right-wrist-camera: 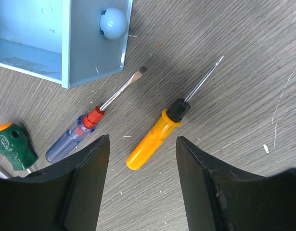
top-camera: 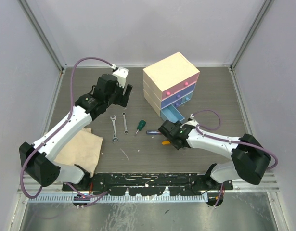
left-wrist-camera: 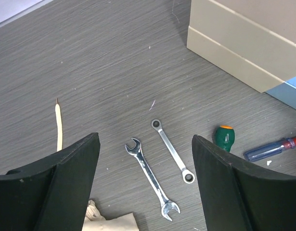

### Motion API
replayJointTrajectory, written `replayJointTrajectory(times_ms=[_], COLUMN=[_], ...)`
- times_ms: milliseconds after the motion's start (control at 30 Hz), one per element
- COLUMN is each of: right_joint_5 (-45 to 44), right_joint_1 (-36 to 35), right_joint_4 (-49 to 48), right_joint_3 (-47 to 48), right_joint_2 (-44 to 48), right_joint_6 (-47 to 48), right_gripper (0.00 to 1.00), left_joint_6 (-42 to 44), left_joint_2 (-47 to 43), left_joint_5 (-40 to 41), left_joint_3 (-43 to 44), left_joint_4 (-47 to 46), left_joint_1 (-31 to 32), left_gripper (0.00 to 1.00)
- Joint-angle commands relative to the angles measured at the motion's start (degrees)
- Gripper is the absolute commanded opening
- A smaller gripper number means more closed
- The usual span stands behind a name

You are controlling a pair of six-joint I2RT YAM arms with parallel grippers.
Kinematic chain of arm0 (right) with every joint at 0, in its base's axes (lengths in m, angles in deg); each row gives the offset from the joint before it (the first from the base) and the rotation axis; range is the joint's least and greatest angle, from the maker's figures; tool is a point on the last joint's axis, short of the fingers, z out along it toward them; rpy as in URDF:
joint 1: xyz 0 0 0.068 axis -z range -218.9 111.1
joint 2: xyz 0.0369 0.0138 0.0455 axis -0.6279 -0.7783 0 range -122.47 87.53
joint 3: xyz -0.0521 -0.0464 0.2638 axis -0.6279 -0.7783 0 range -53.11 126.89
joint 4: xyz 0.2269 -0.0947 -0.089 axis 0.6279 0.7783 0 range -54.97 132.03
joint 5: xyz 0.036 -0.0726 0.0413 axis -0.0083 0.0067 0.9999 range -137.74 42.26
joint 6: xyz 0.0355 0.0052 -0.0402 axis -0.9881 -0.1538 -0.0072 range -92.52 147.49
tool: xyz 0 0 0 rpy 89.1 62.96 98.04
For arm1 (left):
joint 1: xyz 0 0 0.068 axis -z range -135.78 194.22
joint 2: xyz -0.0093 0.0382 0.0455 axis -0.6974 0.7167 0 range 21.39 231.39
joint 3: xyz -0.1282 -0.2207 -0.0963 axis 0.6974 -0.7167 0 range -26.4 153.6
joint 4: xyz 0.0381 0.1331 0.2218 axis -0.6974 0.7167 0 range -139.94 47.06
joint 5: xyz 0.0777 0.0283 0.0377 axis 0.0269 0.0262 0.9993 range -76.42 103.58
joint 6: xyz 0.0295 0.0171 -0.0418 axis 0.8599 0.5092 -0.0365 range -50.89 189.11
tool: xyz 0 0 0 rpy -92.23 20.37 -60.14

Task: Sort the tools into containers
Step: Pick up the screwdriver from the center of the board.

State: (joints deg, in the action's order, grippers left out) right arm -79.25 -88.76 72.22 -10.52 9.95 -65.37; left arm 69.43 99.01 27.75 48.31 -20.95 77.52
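Note:
Two silver wrenches [left-wrist-camera: 151,178] [left-wrist-camera: 172,150] lie side by side on the table, below and between the fingers of my open left gripper [left-wrist-camera: 145,144], which hovers above them. A green-handled screwdriver [left-wrist-camera: 225,137] and a blue-and-red screwdriver [right-wrist-camera: 73,139] lie to their right. My right gripper [right-wrist-camera: 143,142] is open low over the orange-handled screwdriver [right-wrist-camera: 152,139], with the handle's end between the fingers and touching neither. The cream chest [top-camera: 171,79] has its blue drawer [right-wrist-camera: 66,43] pulled out and nothing visible inside. The pink [top-camera: 174,90] and purple drawers are shut.
A folded beige cloth [top-camera: 80,149] lies at the front left, beside the left arm. A thin pale wooden stick [left-wrist-camera: 58,127] rests on the table left of the wrenches. Grey walls close in the table on three sides.

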Motion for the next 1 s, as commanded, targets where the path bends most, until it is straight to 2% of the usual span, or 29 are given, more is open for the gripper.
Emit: replayJointTrajectory(times_ms=[0, 367, 600, 833, 967], right_joint_5=[-0.6, -0.08, -0.5, -0.58, -1.19], right_joint_1=[-1.01, -1.8, -1.8, -1.81, -1.81], right_joint_4=[1.47, 1.44, 0.42, -0.94, -0.71], right_joint_3=[2.38, 3.29, 3.29, 1.92, 0.22], right_joint_2=[-1.69, -5.33, -8.73, -10.06, -8.37], right_joint_6=[-2.59, -1.85, -0.28, 0.56, -0.53], right_gripper=[0.62, 0.59, 0.54, 0.32, 0.27], left_joint_6=[-1.2, -1.2, -1.2, -1.11, -1.09], left_joint_2=[-1.43, -1.24, -1.02, -1.03, -1.07], left_joint_5=[0.39, 0.47, 0.52, 0.5, 0.59], left_joint_3=[0.59, 0.51, 0.47, 0.44, 0.51], left_joint_4=[-2.97, -2.79, -2.66, -2.71, -2.62], left_joint_1=[-0.7, -1.28, -1.45, -1.56, -1.66], left_gripper=[0.78, 0.78, 0.78, 0.77, 0.77])
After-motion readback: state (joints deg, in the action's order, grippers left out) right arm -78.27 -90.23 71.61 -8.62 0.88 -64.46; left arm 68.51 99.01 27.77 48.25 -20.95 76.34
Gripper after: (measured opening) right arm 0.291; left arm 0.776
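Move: The orange screwdriver lies just under the right hand, about 3 cm below and its middle roughly 1 cm back and 1 cm right, handle to the left and shaft to the right. The blue screwdriver lies some 3 cm ahead and 4 cm left, the green screwdriver 6 cm ahead and 12 cm left, and the open light-blue drawer about 11 cm straight ahead. From the left hand the orange screwdriver is roughly 14 cm back, 18 cm right and 24 cm down. With its fingers open astride the orange screwdriver's handle, the right hand sinks about 3 cm onto it, easing barely a centimetre back and left on the way while the wrist tilts only some 5 degrees. Once nearly down it shuts the fingers from both sides and pinches the handle around its middle, staying low at the board with no lift yet. ##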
